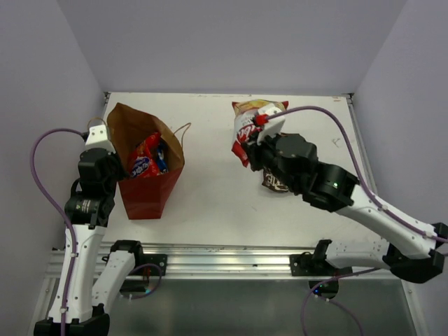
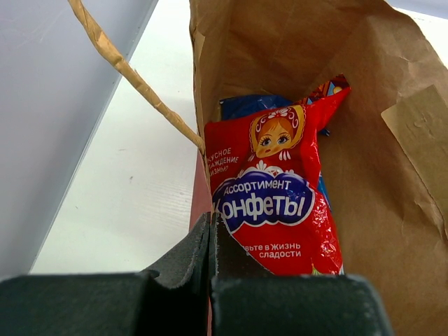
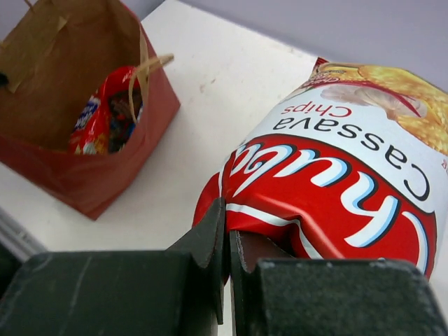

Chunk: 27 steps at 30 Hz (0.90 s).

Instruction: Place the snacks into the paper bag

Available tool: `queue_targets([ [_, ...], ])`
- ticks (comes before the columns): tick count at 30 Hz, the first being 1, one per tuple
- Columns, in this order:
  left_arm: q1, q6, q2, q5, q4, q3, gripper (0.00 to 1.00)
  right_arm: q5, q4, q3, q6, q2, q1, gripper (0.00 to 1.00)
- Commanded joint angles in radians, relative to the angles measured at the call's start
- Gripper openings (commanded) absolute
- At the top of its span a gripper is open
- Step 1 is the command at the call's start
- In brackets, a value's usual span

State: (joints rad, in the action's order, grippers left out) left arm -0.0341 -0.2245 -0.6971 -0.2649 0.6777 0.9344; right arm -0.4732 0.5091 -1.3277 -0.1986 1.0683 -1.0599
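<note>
The red paper bag stands open at the left, brown inside. In it lie the red snack bag with the blue oval logo and the blue bag behind it. My left gripper is shut on the paper bag's near left wall. My right gripper is shut on the lower edge of the red-white cassava chips bag and holds it at the table's middle right. The dark brown bag lies on the table, mostly hidden under my right arm.
The paper bag is to the left of the cassava bag in the right wrist view. A string handle hangs over the bag's left rim. Grey walls enclose the white table on three sides.
</note>
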Motion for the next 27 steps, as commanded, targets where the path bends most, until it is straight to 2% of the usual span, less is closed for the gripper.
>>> queue_targets([
  [1, -0.003, 0.011, 0.011, 0.013, -0.066, 0.001, 0.00, -0.018, -0.151, -0.149, 0.235, 0.152, -0.005, 0.00],
  [5, -0.003, 0.011, 0.011, 0.012, -0.063, 0.001, 0.00, 0.157, -0.210, -0.388, 0.271, 0.335, -0.005, 0.00],
  [8, -0.003, 0.011, 0.011, 0.010, -0.064, 0.001, 0.00, 0.258, -0.233, -0.506, 0.275, 0.413, -0.009, 0.00],
  [12, -0.003, 0.011, 0.010, 0.012, -0.064, 0.001, 0.00, 0.405, -0.233, -0.611, 0.324, 0.488, -0.038, 0.00],
  [16, -0.003, 0.011, 0.008, 0.010, -0.064, 0.001, 0.00, 0.470, -0.163, -0.738, 0.324, 0.576, -0.055, 0.00],
  [23, -0.003, 0.011, 0.008, 0.010, -0.066, -0.002, 0.00, 0.704, -0.009, -0.771, 0.275, 0.673, -0.063, 0.00],
  [27, -0.003, 0.011, 0.011, 0.009, -0.066, -0.002, 0.00, 0.749, 0.034, -0.726, 0.260, 0.683, -0.066, 0.00],
])
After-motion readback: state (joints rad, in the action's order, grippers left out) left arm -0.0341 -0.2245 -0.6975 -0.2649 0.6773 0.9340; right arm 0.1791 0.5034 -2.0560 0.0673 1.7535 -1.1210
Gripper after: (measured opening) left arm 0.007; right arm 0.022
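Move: The right hand holds the Chuba chips high over the table. The paper bag's mouth lies about 29 cm to its left, 6 cm ahead and 12 cm lower. The red candy packet inside the bag is some 31 cm left, 9 cm ahead and 20 cm below; the brown Kettle chips lie 12 cm right, 12 cm ahead and 35 cm below. From the left hand, at the bag's near-left rim, the mouth is 6 cm ahead, 7 cm right, about level. Keeping its pinch on one end of the Chuba chips, the right hand sweeps quickly left to the paper bag, about 23 cm, bowing forward first and then easing back. It climbs some 10 cm and, near the bag, sinks about 5 again, turning roughly 45 degrees counter-clockwise so that the packet swings to point left across the mouth. The left hand stays shut on the bag's rim. ##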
